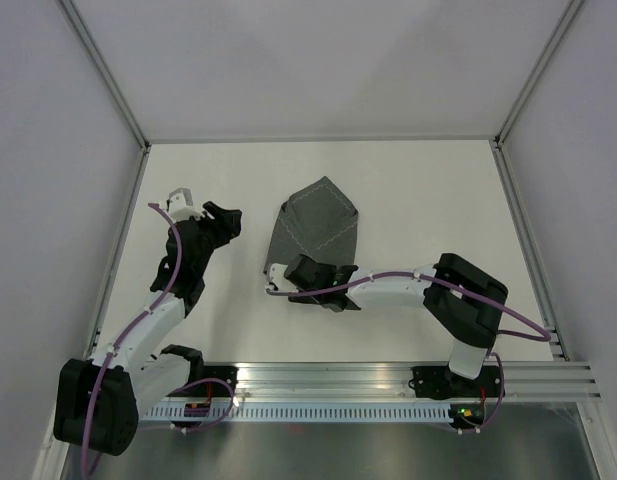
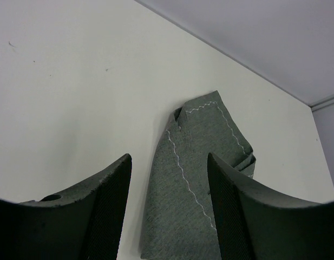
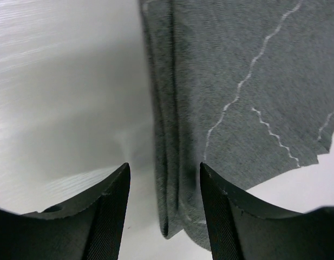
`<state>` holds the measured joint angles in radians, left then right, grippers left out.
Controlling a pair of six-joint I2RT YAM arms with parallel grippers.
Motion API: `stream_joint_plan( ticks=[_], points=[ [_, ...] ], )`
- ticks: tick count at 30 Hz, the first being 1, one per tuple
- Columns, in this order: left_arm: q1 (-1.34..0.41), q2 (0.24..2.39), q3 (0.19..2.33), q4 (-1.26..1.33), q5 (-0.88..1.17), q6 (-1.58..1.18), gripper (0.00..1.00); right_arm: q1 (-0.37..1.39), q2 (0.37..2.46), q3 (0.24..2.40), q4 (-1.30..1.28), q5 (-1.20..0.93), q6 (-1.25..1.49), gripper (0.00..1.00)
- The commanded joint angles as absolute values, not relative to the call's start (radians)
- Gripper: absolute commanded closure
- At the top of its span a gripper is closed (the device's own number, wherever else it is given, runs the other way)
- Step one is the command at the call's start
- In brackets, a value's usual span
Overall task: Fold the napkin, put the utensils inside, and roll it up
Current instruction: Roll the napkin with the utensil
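Observation:
The dark grey napkin (image 1: 313, 225) lies folded on the white table, its light stitched lines showing on top. My right gripper (image 1: 306, 270) hovers at the napkin's near edge, toward its right end. In the right wrist view it (image 3: 164, 211) is open, and the layered folded edge of the napkin (image 3: 237, 81) runs between its fingers (image 3: 110, 216). My left gripper (image 1: 231, 218) stands to the left of the napkin, apart from it. It (image 2: 169, 211) is open and faces the napkin (image 2: 194, 189), with nothing held. The utensils are out of view.
The white table (image 1: 438, 200) is walled by grey panels left, right and behind. A metal rail (image 1: 388, 380) with both arm bases runs along the near edge. The right arm's forearm (image 1: 398, 288) lies across the table just in front of the napkin.

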<state>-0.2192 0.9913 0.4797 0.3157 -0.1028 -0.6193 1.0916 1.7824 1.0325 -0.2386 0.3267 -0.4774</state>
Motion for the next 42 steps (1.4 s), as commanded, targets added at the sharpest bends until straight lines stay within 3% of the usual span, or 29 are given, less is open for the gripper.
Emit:
stream_joint_plan(
  ticks=[1, 21, 42],
  points=[
    [-0.212, 0.996, 0.523, 0.319, -0.112, -0.575, 0.36, 1.095, 1.809, 1.028, -0.146, 0.514, -0.469, 0.4],
    [-0.21, 1.037, 0.554, 0.311, -0.097, -0.569, 0.36, 1.112, 1.842, 0.986, -0.117, 0.497, -0.48, 0.45],
    [-0.21, 1.063, 0.565, 0.308, -0.077, -0.555, 0.37, 1.0, 1.873, 1.026, -0.216, 0.196, -0.485, 0.67]
  ],
)
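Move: The near rolled edge of the napkin, running left to right, is just 3 cm ahead of my right hand and 2 cm below it. The unrolled part spreads beyond: its far tip about 26 cm ahead and 5 cm to the right, its left fold corner some 20 cm ahead and 4 cm left, its right one 18 cm ahead and 12 cm right. From my left hand that rolled edge lies roughly 8 cm back, 10 cm right and 17 cm down. I ease my right hand about 3 cm forward onto the napkin's rolled edge: first some 2 cm level with the fingertips tilting up a little, a near-pause, then on forward while sinking about 1.5 cm overall and tipping back down. My open fingers straddle the roll and close by nearly half, pinching it between near and far side. ##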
